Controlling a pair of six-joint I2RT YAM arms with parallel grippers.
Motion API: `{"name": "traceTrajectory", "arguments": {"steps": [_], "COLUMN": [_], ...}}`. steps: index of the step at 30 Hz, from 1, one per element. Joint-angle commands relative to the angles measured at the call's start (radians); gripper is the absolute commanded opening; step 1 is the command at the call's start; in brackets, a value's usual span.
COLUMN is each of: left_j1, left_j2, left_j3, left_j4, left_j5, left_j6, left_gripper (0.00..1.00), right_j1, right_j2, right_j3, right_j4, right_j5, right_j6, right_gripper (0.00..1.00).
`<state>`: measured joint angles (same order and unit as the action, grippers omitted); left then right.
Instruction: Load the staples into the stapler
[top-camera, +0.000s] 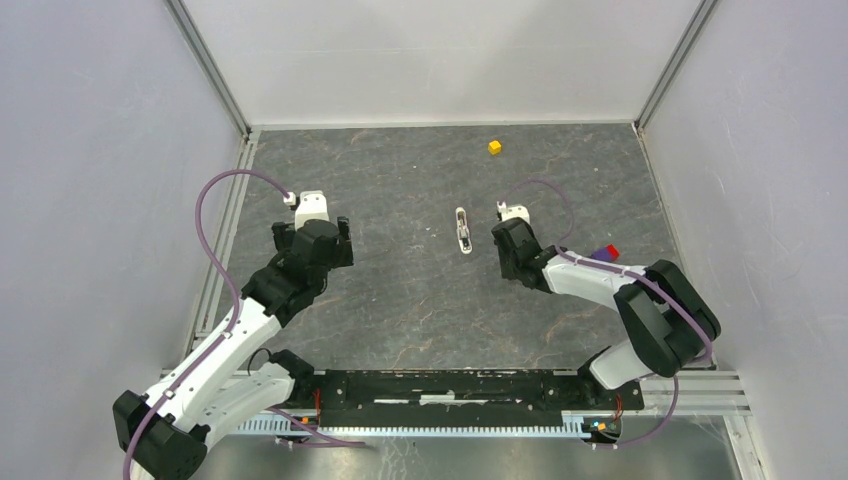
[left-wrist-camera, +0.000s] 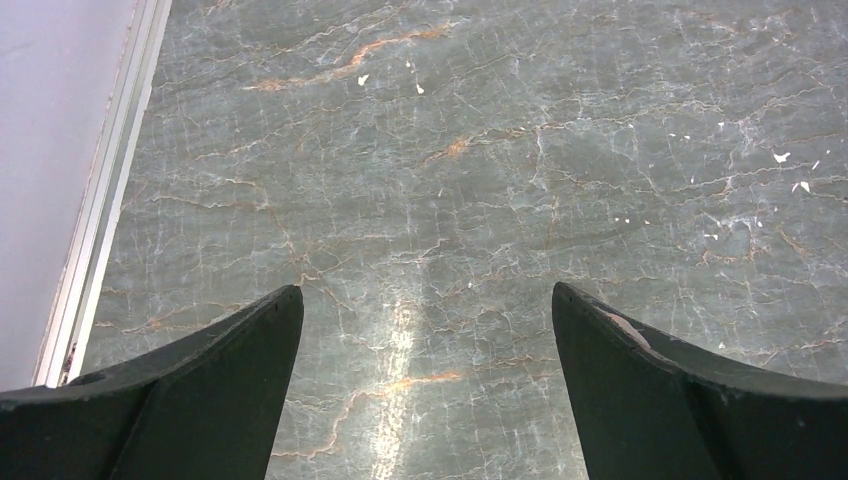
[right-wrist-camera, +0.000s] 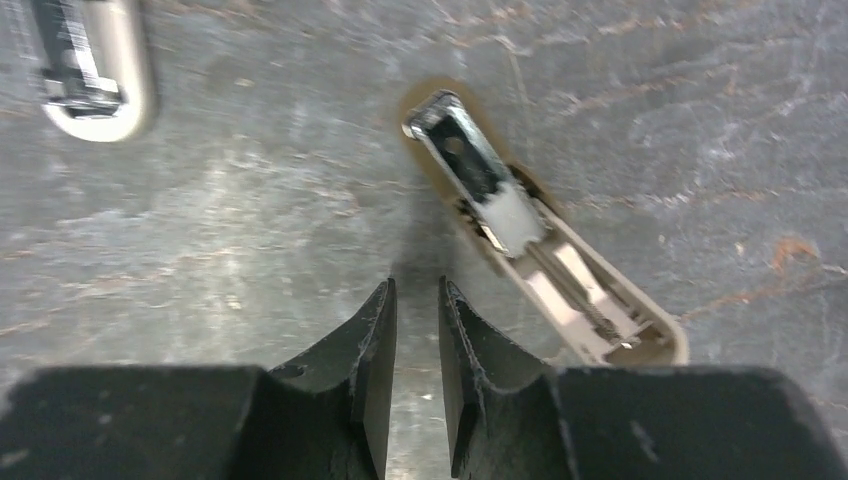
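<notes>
The stapler (top-camera: 462, 230), a slim white bar with a metal channel, lies on the marbled floor mid-table; its rounded end shows in the right wrist view's top-left corner (right-wrist-camera: 95, 70). A second pale arm (right-wrist-camera: 545, 240), with an open metal channel and a spring, lies just ahead of my right gripper (right-wrist-camera: 417, 285). That gripper's jaws stand a narrow gap apart with nothing between them. From above, my right gripper (top-camera: 503, 250) sits just right of the stapler. My left gripper (left-wrist-camera: 428, 290) hangs wide open over bare floor, well to the left (top-camera: 335, 240). I cannot make out the staples.
A small yellow cube (top-camera: 494, 147) sits near the back wall. A red and purple block (top-camera: 607, 252) lies behind the right forearm. A metal rail (left-wrist-camera: 100, 200) runs along the left edge, with white walls on three sides.
</notes>
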<state>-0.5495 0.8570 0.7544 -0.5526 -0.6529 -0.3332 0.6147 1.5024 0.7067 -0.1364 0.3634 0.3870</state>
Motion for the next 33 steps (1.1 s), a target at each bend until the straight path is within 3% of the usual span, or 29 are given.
{"name": "traceTrajectory", "arguments": {"steps": [1, 15, 22, 29, 33], "left_j1": [0.001, 0.002, 0.083, 0.246, 0.374], "left_j2": [-0.004, 0.028, 0.123, 0.218, 0.244], "left_j3": [0.022, 0.018, 0.075, 0.144, 0.108], "left_j4": [0.012, 0.0, -0.15, -0.429, -0.46], "left_j5": [-0.035, -0.077, -0.102, -0.134, -0.157], "left_j6": [-0.03, -0.072, -0.321, -0.644, -0.734], "left_gripper": [1.0, 1.0, 1.0, 1.0, 1.0], "right_j1": [-0.043, -0.154, -0.196, -0.195, -0.194], "right_j2": [-0.021, 0.005, 0.044, -0.082, -0.197], "right_j3": [-0.033, -0.076, -0.04, -0.044, -0.07], "right_j4": [0.043, 0.176, 0.238, 0.103, 0.078], "right_j5": [0.034, 0.055, 0.017, -0.054, -0.154], "right_j6": [-0.039, -0.149, -0.231, -0.233, -0.205], "right_gripper": [0.27, 0.24, 0.24, 0.46, 0.57]}}
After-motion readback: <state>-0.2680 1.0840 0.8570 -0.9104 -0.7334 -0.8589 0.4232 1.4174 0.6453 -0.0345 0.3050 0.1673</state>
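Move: The beige stapler lies about 2 cm ahead and 3 cm to the right of my closed right fingertips, 1 or 2 cm below them, slanting from far left to near right. The white stapler is 9 cm ahead and 10 cm left of that hand, the purple block 4 cm ahead and 21 cm right. From my left hand, the small white staples pack is some 4 cm back, 11 cm left and 17 cm down. I keep my right fingers nearly shut and sweep them low over the table, about 6 cm right and 4 cm forward, pushing the beige stapler along and round. Then I open them about halfway and start to rise clear. After a short wait my open left hand swings 8 cm left, sinking 5 cm and turning nearly 40 degrees counter-clockwise towards the staples pack. ##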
